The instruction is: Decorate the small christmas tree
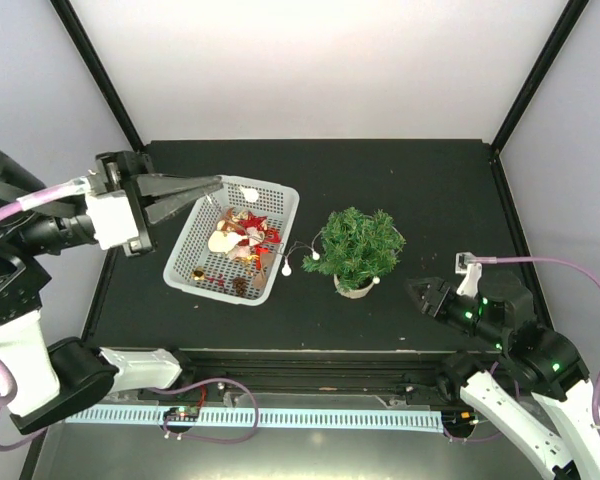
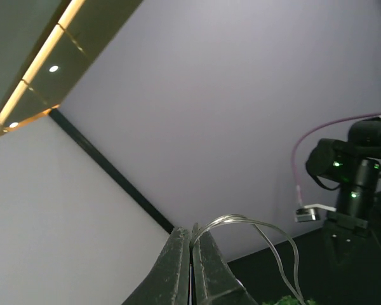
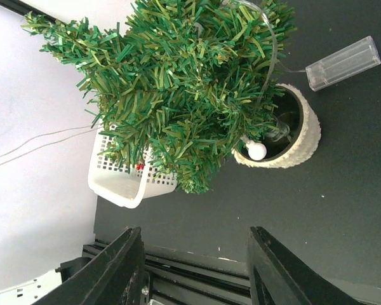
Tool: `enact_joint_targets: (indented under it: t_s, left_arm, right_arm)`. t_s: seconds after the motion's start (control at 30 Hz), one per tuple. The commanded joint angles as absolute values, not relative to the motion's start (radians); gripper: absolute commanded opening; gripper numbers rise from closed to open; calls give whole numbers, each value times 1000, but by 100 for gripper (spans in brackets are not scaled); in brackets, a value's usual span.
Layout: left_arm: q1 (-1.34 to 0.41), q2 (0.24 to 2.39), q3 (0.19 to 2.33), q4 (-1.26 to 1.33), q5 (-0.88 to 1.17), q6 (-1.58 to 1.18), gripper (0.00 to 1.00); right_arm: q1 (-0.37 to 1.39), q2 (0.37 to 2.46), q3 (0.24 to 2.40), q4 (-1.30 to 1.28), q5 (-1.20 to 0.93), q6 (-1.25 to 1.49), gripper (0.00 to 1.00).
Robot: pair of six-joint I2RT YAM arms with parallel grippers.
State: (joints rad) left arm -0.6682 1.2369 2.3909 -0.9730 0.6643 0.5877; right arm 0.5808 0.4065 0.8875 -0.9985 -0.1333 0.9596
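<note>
The small christmas tree [image 1: 360, 243] stands upright in its whitish pot [image 1: 354, 288] right of centre on the black table. A thin light wire [image 2: 241, 221] with small white bulbs [image 1: 285, 268] runs from the tree up to my left gripper [image 1: 216, 185], which hangs above the basket's far-left corner. In the left wrist view that gripper [image 2: 191, 230] is shut on the wire's loop. My right gripper [image 1: 415, 289] is held above the table, right of the pot, open and empty. In the right wrist view it [image 3: 193, 232] faces the tree [image 3: 178, 82] and pot [image 3: 305, 136], where one bulb [image 3: 256, 150] hangs at the rim.
A white mesh basket [image 1: 185, 250] of ornaments sits left of the tree, close beside it. A clear plastic battery box [image 3: 341, 62] lies on the table by the pot. Walls enclose the table at the back and sides.
</note>
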Motion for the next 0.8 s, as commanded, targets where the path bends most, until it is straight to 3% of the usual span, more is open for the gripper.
enact_joint_targets:
  t_s: [0.0,0.57,0.77]
  left_arm:
    - [-748,1246,2360,-1006,655,611,2]
    - [-1276,1451,2429,-1042,239,925,2]
    - [-1370,1539,2434,-994,160,978,2]
  right_arm:
    - [576,397,892,-1023,-107,970,46]
    - [575,342,878,-1067,-38,991,46]
    - [576,319,873,-1088,-26,991,46]
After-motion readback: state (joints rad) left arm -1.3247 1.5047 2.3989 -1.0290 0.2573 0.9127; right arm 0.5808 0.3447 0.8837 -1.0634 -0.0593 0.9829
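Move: High up, the left hand holds the end of the light string. The small christmas tree's middle lies some 20 cm to its right, 15 cm ahead and about 50 cm below. The basket of ornaments stands about 25 cm ahead and 7 cm to the left, roughly 60 cm below; a loose bulb hangs about 9 cm left of the tree, level with it. From the right hand, the tree is about 13 cm ahead, 11 cm left and 10 cm lower. Rightward and sinking, speeding up, the left hand travels about 15 cm to its right and some 8 cm down, easing back a few centimetres so that it stays on the robot's side of the tree. The shut fingers keep their pinch on the light string and trail it towards the tree, while the wrist tips them down by about 15 degrees and swings clockwise about as much. ##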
